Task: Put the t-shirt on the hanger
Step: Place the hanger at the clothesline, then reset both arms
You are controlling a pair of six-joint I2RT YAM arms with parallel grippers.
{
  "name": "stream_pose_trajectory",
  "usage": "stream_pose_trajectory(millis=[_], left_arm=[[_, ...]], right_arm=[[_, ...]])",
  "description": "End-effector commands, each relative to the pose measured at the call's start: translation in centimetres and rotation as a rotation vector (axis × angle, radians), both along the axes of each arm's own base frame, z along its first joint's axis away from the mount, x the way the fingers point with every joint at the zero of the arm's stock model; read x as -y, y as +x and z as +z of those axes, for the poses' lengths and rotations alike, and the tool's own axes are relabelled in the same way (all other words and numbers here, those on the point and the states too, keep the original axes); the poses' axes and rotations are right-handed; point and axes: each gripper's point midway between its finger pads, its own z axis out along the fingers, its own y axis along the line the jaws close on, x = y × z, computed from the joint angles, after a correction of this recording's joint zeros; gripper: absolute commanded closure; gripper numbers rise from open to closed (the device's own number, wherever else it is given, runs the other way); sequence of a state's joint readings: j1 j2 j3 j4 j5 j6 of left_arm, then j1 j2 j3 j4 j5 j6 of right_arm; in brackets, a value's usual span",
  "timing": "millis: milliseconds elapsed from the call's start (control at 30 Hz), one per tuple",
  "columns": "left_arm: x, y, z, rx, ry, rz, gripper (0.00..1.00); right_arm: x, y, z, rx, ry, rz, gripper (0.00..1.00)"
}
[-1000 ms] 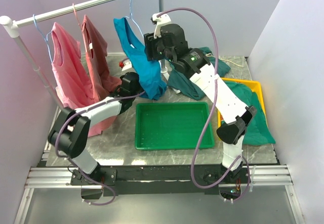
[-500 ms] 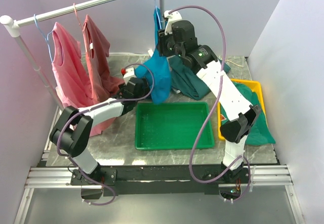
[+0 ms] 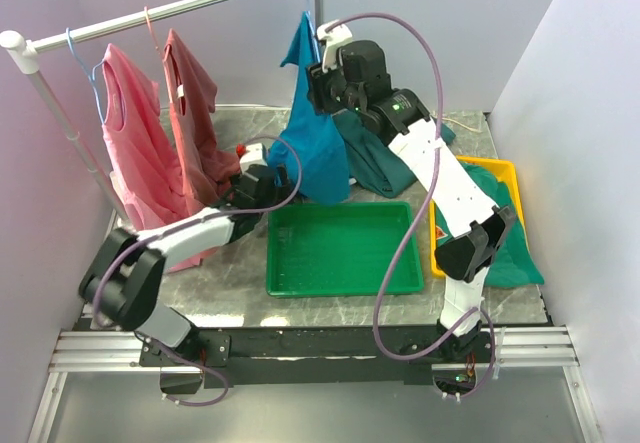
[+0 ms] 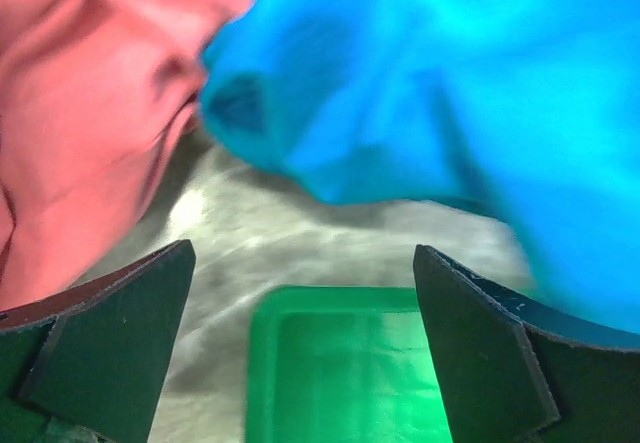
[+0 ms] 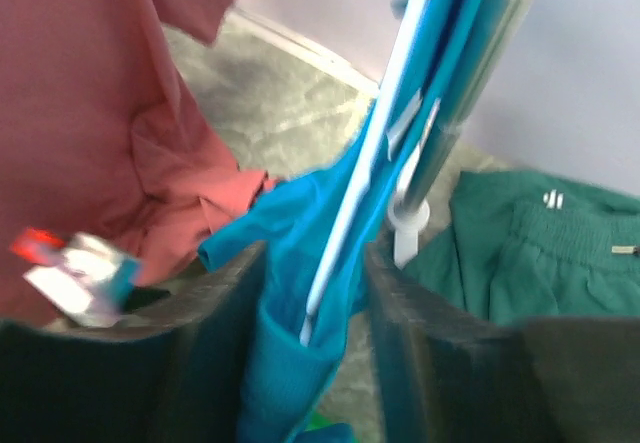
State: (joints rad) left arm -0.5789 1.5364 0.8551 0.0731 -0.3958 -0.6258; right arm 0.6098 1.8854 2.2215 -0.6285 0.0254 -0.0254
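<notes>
The teal-blue t-shirt (image 3: pixel 318 148) hangs from the light-blue wire hanger (image 3: pixel 305 3), whose hook is up at the right end of the rail (image 3: pixel 170 8). My right gripper (image 3: pixel 318 78) is half open around the t-shirt's collar (image 5: pixel 290 363), with the hanger wire (image 5: pixel 370 173) running up between its fingers. Below and to the left, my left gripper (image 3: pixel 280 178) is open beside the shirt's lower hem, touching nothing. In the left wrist view the t-shirt (image 4: pixel 450 93) fills the upper right, above the open left gripper (image 4: pixel 303 263).
A pink top (image 3: pixel 135 153) and a dark red top (image 3: pixel 190 113) hang on the rail's left part. A green tray (image 3: pixel 345 288) sits under the shirt. Dark green shirts (image 3: pixel 375 168) lie behind it and over a yellow tray (image 3: pixel 500 168). The rack's upright (image 5: pixel 450 133) is right beside my right gripper.
My right gripper carried the hanger and t-shirt right to the rail's right end, and the shirt now hangs down straighter. My left gripper moved lower and back toward me and stayed open.
</notes>
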Motion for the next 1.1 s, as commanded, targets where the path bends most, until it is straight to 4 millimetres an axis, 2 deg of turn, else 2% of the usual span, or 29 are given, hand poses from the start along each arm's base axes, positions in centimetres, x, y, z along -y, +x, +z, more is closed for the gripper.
stream_pose_trajectory(millis=[0, 33, 67, 133, 167, 267, 300, 333, 467, 500, 567, 600, 667, 700, 767, 800, 867, 900, 933, 1000, 1033, 1067], left_arm=[[2.6, 0.3, 9.3, 0.213, -0.131, -0.138, 0.04], [2.4, -0.1, 9.4, 0.192, -0.119, -0.142, 0.04], [2.6, 0.0, 10.7, 0.205, -0.130, -0.146, 0.04], [2.1, -0.5, 12.2, 0.215, -0.144, -0.132, 0.03], [1.7, -0.6, 12.6, 0.212, -0.137, -0.115, 0.03], [1.0, -1.6, 14.2, 0.212, -0.136, -0.112, 0.04], [0.9, -2.1, 15.4, 0.234, -0.153, -0.120, 0.03], [0.8, -2.3, 15.9, 0.238, -0.163, -0.128, 0.04], [1.5, -4.1, 18.8, 0.278, -0.219, -0.203, 0.03], [1.6, -4.7, 19.1, 0.273, -0.223, -0.224, 0.04], [1.8, -5.6, 20.3, 0.296, -0.222, -0.234, 0.04], [1.6, -6.0, 20.4, 0.297, -0.211, -0.224, 0.03], [2.3, -7.2, 20.9, 0.307, -0.206, -0.254, 0.03], [2.4, -7.6, 20.9, 0.309, -0.198, -0.255, 0.04], [3.2, -8.9, 20.4, 0.298, -0.173, -0.266, 0.04], [3.6, -9.4, 20.1, 0.292, -0.174, -0.272, 0.03], [4.3, -10.6, 19.3, 0.278, -0.175, -0.292, 0.04], [4.4, -10.9, 19.1, 0.274, -0.189, -0.292, 0.04], [4.5, -11.2, 18.1, 0.263, -0.194, -0.296, 0.03], [4.6, -11.9, 18.0, 0.266, -0.228, -0.309, 0.04], [4.6, -12.2, 17.1, 0.253, -0.230, -0.308, 0.04], [4.5, -12.3, 17.1, 0.256, -0.245, -0.307, 0.04]], right_arm=[[1.1, -1.2, 2.9, 0.065, 0.030, 0.017, 0.35], [1.3, -1.7, 3.6, 0.072, 0.042, 0.017, 0.29], [1.2, -2.3, 4.0, 0.071, 0.058, 0.038, 0.18], [1.7, -3.4, 5.3, 0.083, 0.093, 0.035, 0.09], [2.0, -3.6, 5.8, 0.092, 0.106, 0.031, 0.02], [2.8, -5.3, 7.2, 0.088, 0.165, 0.023, 0.00], [2.9, -5.5, 6.7, 0.067, 0.180, 0.012, 0.00], [3.6, -6.4, 7.6, 0.077, 0.200, 0.005, 0.00], [5.7, -9.1, 8.3, 0.087, 0.290, -0.043, 0.00], [6.7, -10.4, 7.6, 0.070, 0.318, -0.062, 0.00], [8.0, -11.5, 7.5, 0.088, 0.357, -0.095, 0.00], [9.1, -12.9, 6.3, 0.071, 0.382, -0.117, 0.00], [9.9, -14.1, 5.5, 0.063, 0.437, -0.130, 0.00], [10.6, -15.4, 3.6, 0.042, 0.442, -0.131, 0.00], [11.1, -16.7, 2.0, 0.019, 0.491, -0.132, 0.00], [11.8, -17.8, -0.3, 0.002, 0.491, -0.137, 0.00], [12.8, -18.5, -2.3, -0.024, 0.516, -0.182, 0.00], [13.5, -19.3, -4.2, -0.040, 0.515, -0.198, 0.00], [13.8, -19.6, -5.2, -0.049, 0.516, -0.209, 0.00], [14.7, -20.6, -7.3, -0.069, 0.522, -0.229, 0.00], [15.0, -20.8, -7.9, -0.074, 0.518, -0.239, 0.00], [15.4, -21.0, -8.4, -0.078, 0.521, -0.257, 0.00]])
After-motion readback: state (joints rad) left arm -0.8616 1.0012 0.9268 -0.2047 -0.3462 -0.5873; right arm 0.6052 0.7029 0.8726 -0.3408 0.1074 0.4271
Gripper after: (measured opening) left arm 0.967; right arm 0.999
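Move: At the right end of the clothesline, the right hand still holds the hanger with the t-shirt on it. The line's end lies some 6 cm ahead and 20 cm above that hand, 1 cm to its left; the t-shirt's middle is about 4 cm back and 17 below. On the table, some 38 cm down, the dark green garment lies level and 13 cm right, the green tray 22 back and 5 right. From the left hand the line's end is about 12 ahead, 11 right, 49 up. Dipping barely 2 cm, the right fingers spread from half to wide open and let go of the hanger; that hand then sweeps back about 20 cm and right some 14, away from the t-shirt, rising a little before dropping to finish lower, rolling its left side up some 25 degrees. The left hand, empty and wide open, lifts some 18 cm and draws back, drifting right and turning clockwise. ##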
